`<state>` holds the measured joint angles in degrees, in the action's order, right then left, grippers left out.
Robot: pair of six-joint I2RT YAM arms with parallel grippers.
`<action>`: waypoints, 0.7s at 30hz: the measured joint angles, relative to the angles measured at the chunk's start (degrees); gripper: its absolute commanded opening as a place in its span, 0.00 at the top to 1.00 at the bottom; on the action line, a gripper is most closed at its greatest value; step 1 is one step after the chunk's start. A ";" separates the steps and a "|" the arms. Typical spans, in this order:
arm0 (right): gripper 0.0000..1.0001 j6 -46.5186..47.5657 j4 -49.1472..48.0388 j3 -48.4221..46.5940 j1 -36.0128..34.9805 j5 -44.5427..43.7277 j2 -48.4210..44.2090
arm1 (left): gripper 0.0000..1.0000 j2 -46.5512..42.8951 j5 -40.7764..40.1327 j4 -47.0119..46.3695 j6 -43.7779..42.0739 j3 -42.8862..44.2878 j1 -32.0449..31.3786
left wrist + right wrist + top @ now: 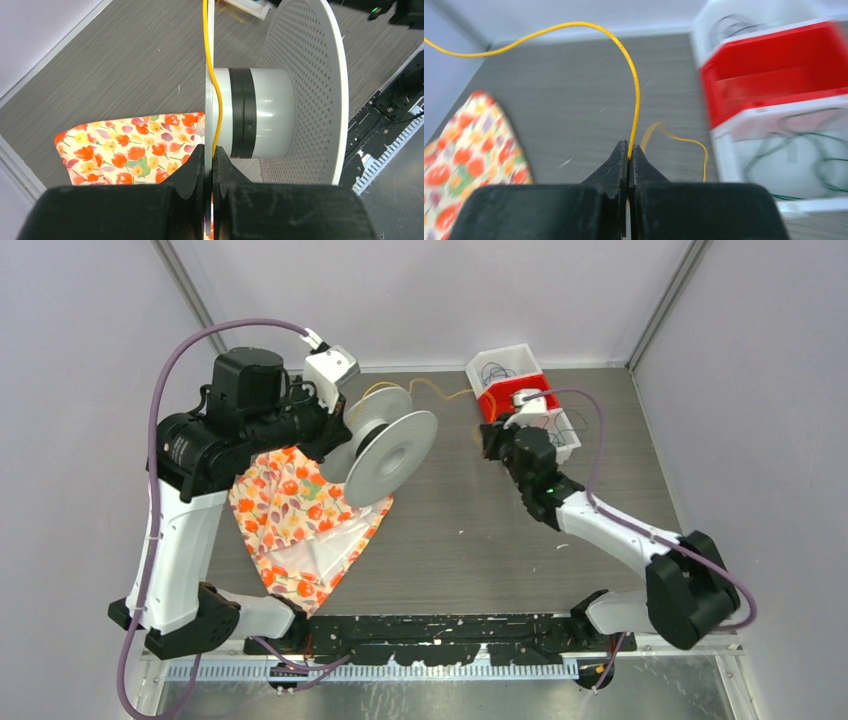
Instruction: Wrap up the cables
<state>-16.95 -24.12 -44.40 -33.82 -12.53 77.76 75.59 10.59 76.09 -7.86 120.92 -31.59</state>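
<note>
A white plastic spool (392, 448) with perforated flanges is held up over the table's left side. My left gripper (210, 152) is shut on the edge of its thin near flange (210, 60), and the yellow cable (214, 90) runs down beside that flange into the same pinch. A dark band is wound round the hub (265, 112). From the spool the yellow cable (440, 390) trails right across the table. My right gripper (629, 148) is shut on this yellow cable (636, 100), near the bins; in the top view it (492, 443) sits over their left edge.
A floral cloth (300, 520) lies under and in front of the spool. At the back right stand a red bin (774, 70) and white bins (794, 155) holding thin dark and green cables. Grey walls close in the left, back and right sides.
</note>
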 measured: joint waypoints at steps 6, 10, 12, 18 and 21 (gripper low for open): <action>1.00 -0.61 5.03 3.08 4.39 -10.71 -9.20 | 1.00 0.00 -0.76 -0.09 -0.02 -1.01 0.00; 0.99 -2.14 9.40 6.86 5.53 -16.02 -12.33 | 1.00 -0.09 -1.03 -0.68 0.02 -1.75 0.00; 1.00 -2.99 11.23 8.85 5.92 -17.64 -13.62 | 1.00 -0.09 -1.03 -0.94 0.04 -1.81 0.00; 0.99 -5.57 15.98 10.60 6.29 -18.80 -13.84 | 1.00 -0.11 0.17 -2.05 0.31 -1.81 0.50; 0.99 -6.62 16.55 10.60 6.21 -17.44 -11.17 | 1.00 -0.15 1.05 -2.97 1.42 -1.81 0.85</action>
<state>-23.57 -7.57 -33.80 -27.62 -29.98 66.59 75.44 11.64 73.12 -6.44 119.11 -30.74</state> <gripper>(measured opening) 0.027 0.040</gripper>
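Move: The right gripper holds the yellow cable; the white bin with the green cable lies about 18 cm to its right, 10 cm ahead and some 18 cm below. The red bin sits roughly 10 cm beyond that white bin and 4 cm left of it. The spool's hub hangs around 15 cm to the right gripper's left, 12 cm back and 17 cm above. From the left gripper, which pinches the spool's flange, the hub is about 8 cm right, 2 cm ahead and 4 cm below. Keep the yellow cable pinched and sweep the right gripper quickly about 13 cm to the right, away from the spool and towards the white bin with the green cable, rising slightly at first, then sinking to some 7 cm below its start and easing back a little. Swing it about 25 degrees clockwise and tip it slightly down. Hold the spool nearly still with the left gripper, still pinching its flange. ##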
